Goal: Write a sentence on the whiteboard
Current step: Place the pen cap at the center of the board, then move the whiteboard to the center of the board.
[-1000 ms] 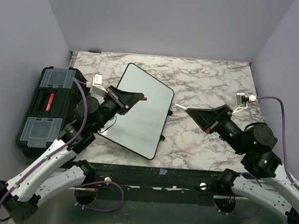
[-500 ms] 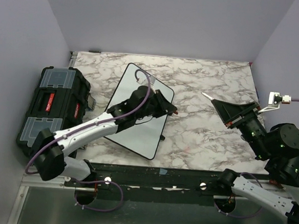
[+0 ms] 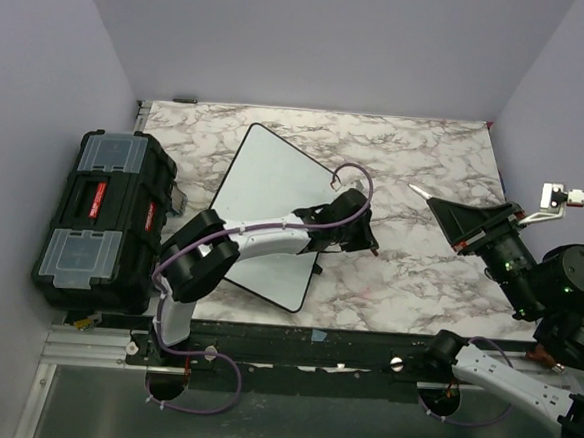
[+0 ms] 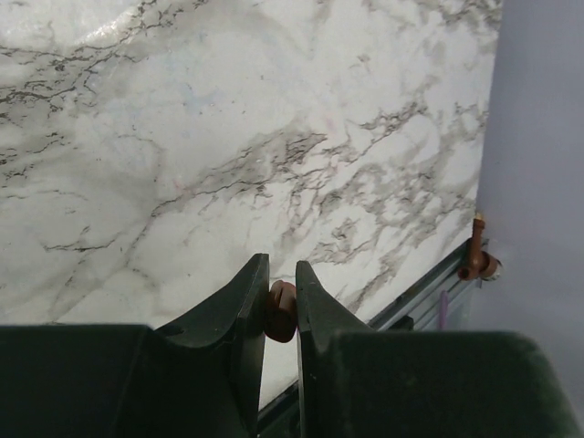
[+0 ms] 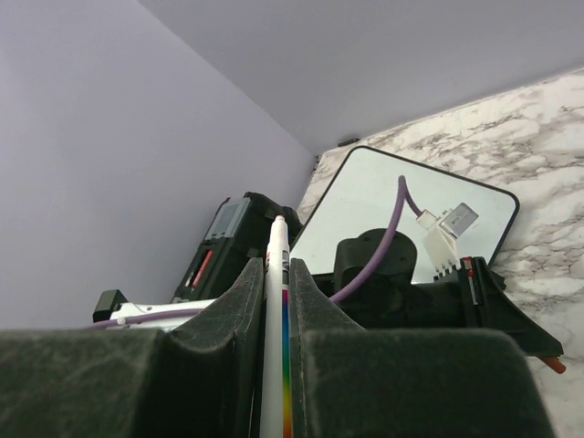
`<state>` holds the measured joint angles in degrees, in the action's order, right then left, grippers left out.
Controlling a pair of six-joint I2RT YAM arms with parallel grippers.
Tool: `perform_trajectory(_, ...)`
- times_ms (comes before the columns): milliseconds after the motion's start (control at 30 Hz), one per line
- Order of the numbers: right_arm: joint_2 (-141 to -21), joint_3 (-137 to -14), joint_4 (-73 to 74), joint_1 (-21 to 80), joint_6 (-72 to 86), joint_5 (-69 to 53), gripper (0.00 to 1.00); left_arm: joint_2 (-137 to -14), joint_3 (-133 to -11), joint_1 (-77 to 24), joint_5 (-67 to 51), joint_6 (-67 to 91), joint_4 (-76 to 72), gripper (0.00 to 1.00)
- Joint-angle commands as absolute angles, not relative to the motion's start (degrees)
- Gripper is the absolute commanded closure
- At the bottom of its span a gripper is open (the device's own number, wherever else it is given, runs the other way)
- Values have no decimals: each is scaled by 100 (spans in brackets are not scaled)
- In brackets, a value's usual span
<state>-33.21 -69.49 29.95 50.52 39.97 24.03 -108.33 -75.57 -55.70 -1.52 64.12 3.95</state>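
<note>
The whiteboard (image 3: 270, 192) lies flat on the marble table, tilted, and I see no red lettering on it. It also shows in the right wrist view (image 5: 370, 196). My left gripper (image 3: 371, 248) reaches across the board to just past its right edge. It is shut on a small red-brown marker cap (image 4: 281, 313) above bare marble. My right gripper (image 3: 451, 212) is raised over the table's right side, apart from the board. It is shut on a white marker (image 5: 276, 310) with a rainbow stripe, whose tip (image 3: 419, 193) points left toward the board.
A black toolbox (image 3: 102, 216) with clear lid compartments stands at the left table edge, next to the board; it also shows in the right wrist view (image 5: 224, 242). The left arm (image 3: 261, 239) lies over the board's lower half. Grey walls enclose the table.
My left arm has swung right across the whiteboard, its gripper going from over the board's middle to past its right edge. My right gripper has drawn back to the right with the marker.
</note>
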Motion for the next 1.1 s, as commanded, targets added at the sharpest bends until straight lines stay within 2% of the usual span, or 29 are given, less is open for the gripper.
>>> perform_trajectory(0,-3210,-7113,3352,5043,3903,2610,99,-11223,-7842,-5669,-49,6423,633,100)
perform_trajectory(367,-3216,-6845,3270,5047,3957,2546,99,-11757,-8099,-5799,97,6288,919,84)
perform_trajectory(833,-3233,-6731,3208,5044,3977,2575,99,-11522,-7949,-5851,76,5902,791,52)
perform_trajectory(1067,-3244,-6765,3252,5044,4039,2540,99,-10948,-7588,-5923,262,5584,644,31)
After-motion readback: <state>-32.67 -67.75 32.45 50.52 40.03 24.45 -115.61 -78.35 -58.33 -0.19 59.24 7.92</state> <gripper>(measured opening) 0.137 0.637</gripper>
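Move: My left hand already holds the red pen cap; the bare marble spot it is meant for lies about 8 cm below and roughly 1 cm back and 1 cm right. The whiteboard's middle is some 11 cm ahead and 20 cm left of this hand. Its near black clip is about 8 cm left and 1 cm back, the far clip 11 cm ahead and 5 cm left. From my right hand the spot is some 8 cm ahead, 8 cm left and 38 cm below. I lower the cap with my left hand, about 6 cm nearly straight down onto the bare marble to the right of the whiteboard, slowing as I get low and tipping the fingers some 10 degrees steeper. There I stop and spread the fingers wide to let go of the cap. My right hand sinks about 2 cm, still gripping the pen up high. ##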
